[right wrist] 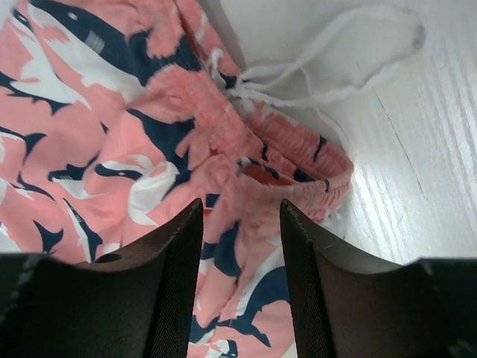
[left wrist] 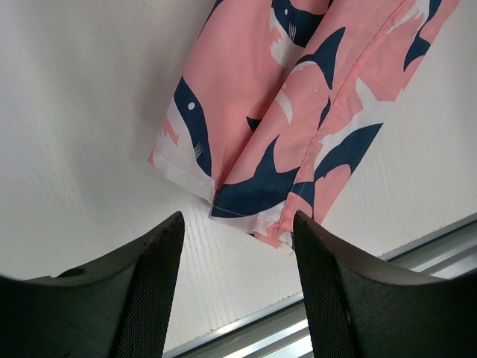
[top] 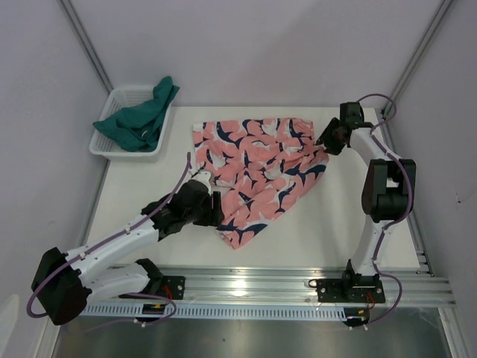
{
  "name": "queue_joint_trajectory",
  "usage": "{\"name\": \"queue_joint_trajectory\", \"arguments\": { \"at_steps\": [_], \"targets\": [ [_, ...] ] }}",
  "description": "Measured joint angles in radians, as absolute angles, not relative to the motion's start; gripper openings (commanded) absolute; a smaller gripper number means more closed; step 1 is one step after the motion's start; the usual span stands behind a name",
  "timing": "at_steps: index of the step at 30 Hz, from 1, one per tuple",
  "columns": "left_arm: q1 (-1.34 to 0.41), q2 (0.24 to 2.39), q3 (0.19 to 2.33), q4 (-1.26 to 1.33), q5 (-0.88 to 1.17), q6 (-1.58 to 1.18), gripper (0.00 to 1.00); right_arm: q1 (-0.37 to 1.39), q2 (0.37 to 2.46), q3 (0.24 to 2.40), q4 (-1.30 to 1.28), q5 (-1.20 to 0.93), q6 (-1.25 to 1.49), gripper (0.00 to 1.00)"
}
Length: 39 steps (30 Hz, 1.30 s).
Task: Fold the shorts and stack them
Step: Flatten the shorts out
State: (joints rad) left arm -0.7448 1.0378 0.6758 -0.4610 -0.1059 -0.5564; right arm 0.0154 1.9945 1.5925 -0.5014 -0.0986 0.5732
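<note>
The salmon-pink shark-print shorts point(top: 257, 170) lie spread out across the middle of the table. My left gripper point(top: 217, 208) sits at their near-left side, by the leg hem point(left wrist: 246, 201). Its jaws are open, with part of the hem showing between them point(left wrist: 238, 224). My right gripper point(top: 326, 140) hovers over the far-right corner, at the gathered waistband point(right wrist: 298, 160). Its jaws are open above the fabric point(right wrist: 240, 212). The white drawstring point(right wrist: 328, 71) trails onto the table. The dark teal shorts point(top: 141, 119) lie crumpled in the basket, partly draped over its rim.
The white mesh basket point(top: 123, 154) stands at the table's far-left corner. A metal rail point(top: 246, 287) runs along the near edge and shows just past the hem point(left wrist: 417, 246). Frame posts rise at both back corners.
</note>
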Motion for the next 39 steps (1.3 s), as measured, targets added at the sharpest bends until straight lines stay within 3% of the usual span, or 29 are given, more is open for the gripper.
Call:
{"name": "queue_joint_trajectory", "arguments": {
  "at_steps": [11,39],
  "targets": [
    [-0.814,1.044,0.675,-0.456,-0.109,-0.556,0.62,-0.041,1.852,1.385,-0.433,-0.135,0.604,0.49],
    [-0.944,1.131,0.697,-0.451,-0.171,-0.557,0.61,-0.044,1.84,1.261,-0.316,-0.139,0.648,0.46]
  ]
}}
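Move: The shorts' nearest hem corner lies about 3 cm back, 5 cm to the right and 7 cm below the left hand; that hem's other corner is some 5 cm ahead and 1 cm left of the hand. From the right hand, the raised end of the waistband lies about 2 cm back, 1 cm right and 5 cm below, with the white drawstring about 5 cm ahead, 5 cm right and 6 cm below. Diagonally back and to the right, the open left hand travels about 4.5 cm towards the nearest hem corner, sinking slightly and turning some 10 degrees clockwise. The right hand, also open, draws back and a little right, dips, lifts and hovers over the raised waistband, then comes back and down towards it, ending about 4.5 cm back and 2.5 cm lower. ##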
